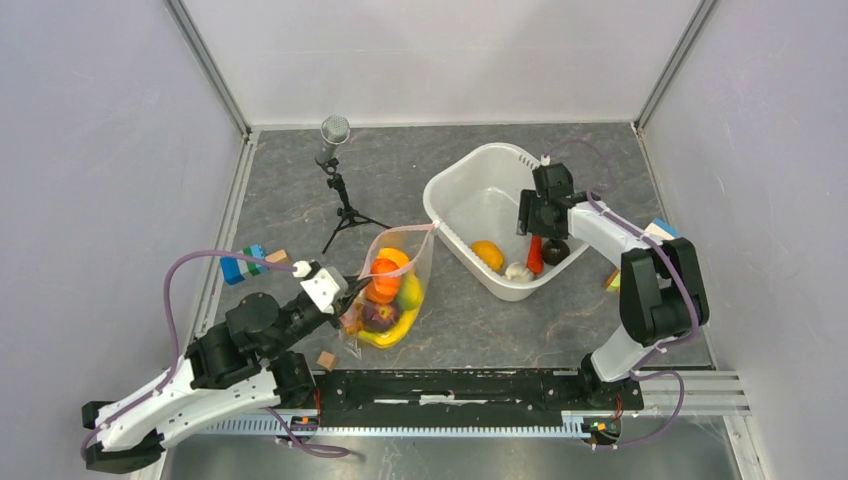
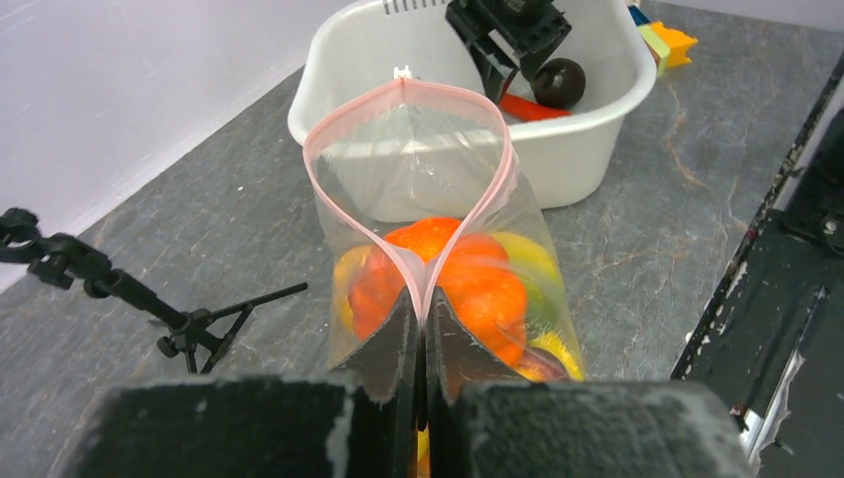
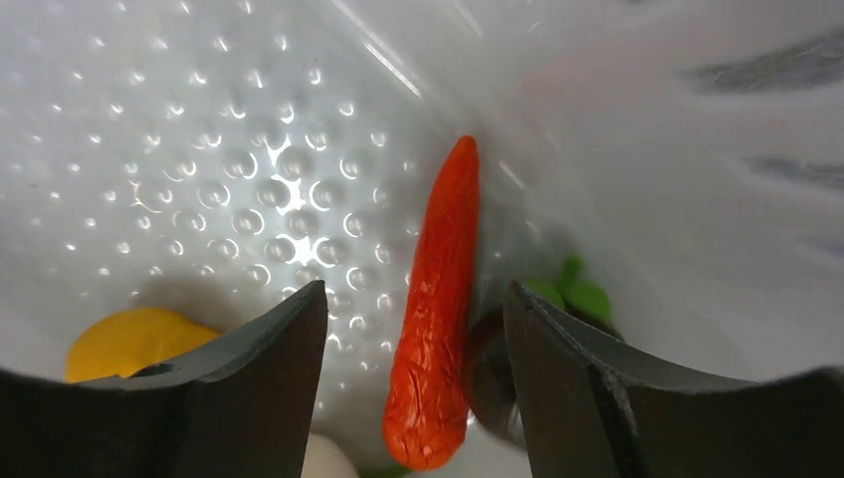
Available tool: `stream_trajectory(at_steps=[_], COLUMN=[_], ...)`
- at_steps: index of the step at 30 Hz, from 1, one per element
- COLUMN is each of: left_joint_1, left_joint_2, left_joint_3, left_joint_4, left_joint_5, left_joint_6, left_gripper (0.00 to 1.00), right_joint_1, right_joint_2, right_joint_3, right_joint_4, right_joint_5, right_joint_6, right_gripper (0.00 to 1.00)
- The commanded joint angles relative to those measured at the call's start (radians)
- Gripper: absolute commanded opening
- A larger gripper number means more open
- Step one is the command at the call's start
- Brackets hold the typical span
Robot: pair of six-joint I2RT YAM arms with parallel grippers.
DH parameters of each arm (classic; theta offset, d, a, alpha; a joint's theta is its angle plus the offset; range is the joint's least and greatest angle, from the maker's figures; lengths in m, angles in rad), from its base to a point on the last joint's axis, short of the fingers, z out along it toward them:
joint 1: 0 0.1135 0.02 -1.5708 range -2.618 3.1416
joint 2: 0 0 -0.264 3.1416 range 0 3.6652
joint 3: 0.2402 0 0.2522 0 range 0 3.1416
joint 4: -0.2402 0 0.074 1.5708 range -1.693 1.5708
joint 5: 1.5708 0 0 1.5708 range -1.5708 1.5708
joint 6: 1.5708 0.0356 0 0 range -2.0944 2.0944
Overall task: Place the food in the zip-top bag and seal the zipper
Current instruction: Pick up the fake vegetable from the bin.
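The zip-top bag (image 1: 400, 285) stands on the table with its mouth held wide, and orange, yellow, green and maroon food (image 2: 478, 284) shows inside it. My left gripper (image 2: 426, 311) is shut on the near end of the pink zipper (image 2: 316, 179), also seen from above as the left gripper (image 1: 345, 296). My right gripper (image 1: 536, 226) reaches into the white tub (image 1: 440, 190). In the right wrist view the right gripper (image 3: 415, 294) is open, its fingers on either side of a long red piece (image 3: 438, 329) without touching it. A dark maroon piece (image 3: 490, 368) with a green top lies beside the red one.
The tub also holds a yellow-orange piece (image 1: 487, 253) and a small white piece (image 1: 517, 270). A microphone on a black tripod (image 1: 344, 212) stands behind the bag. Coloured block stacks sit at the left (image 1: 245, 263) and right (image 1: 655, 232). A small wooden block (image 1: 326, 359) lies near the rail.
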Motion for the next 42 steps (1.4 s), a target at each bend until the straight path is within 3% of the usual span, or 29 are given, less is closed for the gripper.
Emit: stream_trajectory(at_steps=[1,4,7,9,11,12,19,32,42], left_joint_1=[-0.001,0.0,0.0,0.0,-0.001,-0.002,-0.001,0.0,-0.001], left_joint_2=[0.043,0.077,0.081,0.043,-0.014,-0.052,-0.224,-0.136,-0.146], left_joint_3=[-0.037,-0.06,-0.025,-0.03,-0.054,-0.068,-0.111,-0.04,-0.035], left_joint_4=[0.064,0.095,0.037,0.001,-0.004,-0.004,-0.001,-0.064,-0.054], left_joint_5=[0.105,0.187,0.208,0.19,0.151,0.134,0.096,0.092,0.095], left_joint_6=[0.09,0.088,0.066,0.059,0.03,0.016,-0.035,0.02,-0.011], left_gripper=[0.02,0.02,0.02,0.02,0.02,0.02,0.02,0.02,0.02], right_joint_1=[0.017,0.018,0.022,0.026,0.028,0.03,0.035,0.035,0.067], right_joint_2=[0.056,0.143,0.205,0.192,0.15,0.12,-0.083,-0.283,-0.506], right_joint_3=[-0.122,-0.166,-0.105,-0.108,-0.122,-0.13,-0.146,-0.264,-0.4], right_joint_4=[0.238,0.382,0.342,0.368,0.41,0.436,0.523,0.74,1.212], right_joint_5=[0.068,0.028,-0.04,-0.006,-0.031,-0.065,-0.185,-0.336,-0.616], right_joint_6=[-0.005,-0.034,-0.064,-0.065,-0.075,-0.085,-0.163,-0.218,-0.071], right_gripper=[0.7,0.65,0.57,0.41,0.12,0.05,0.02,0.0,0.0])
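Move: The red carrot lies in the bin just below the right gripper, its middle about 1 cm ahead, 1 cm left and 6 cm down, its tip pointing forward. The dark fruit sits some 4 cm to the hand's right and 1 cm back; the garlic is 5 cm left and 5 cm back, the orange vegetable 12 cm left and 1 cm back. From the left hand the carrot is roughly 20 cm ahead, 38 cm right and 22 cm lower. Sink the open right gripper about 5 cm, easing forward and slightly left, and close it on the carrot's tip-side part. Then lift some 20 cm, swinging left and drawing a little back, while the fingers tip up by about 50 degrees and turn counter-clockwise. Keep the left fingers pinched on the bag's rim, dipping and settling slightly back and lower. ##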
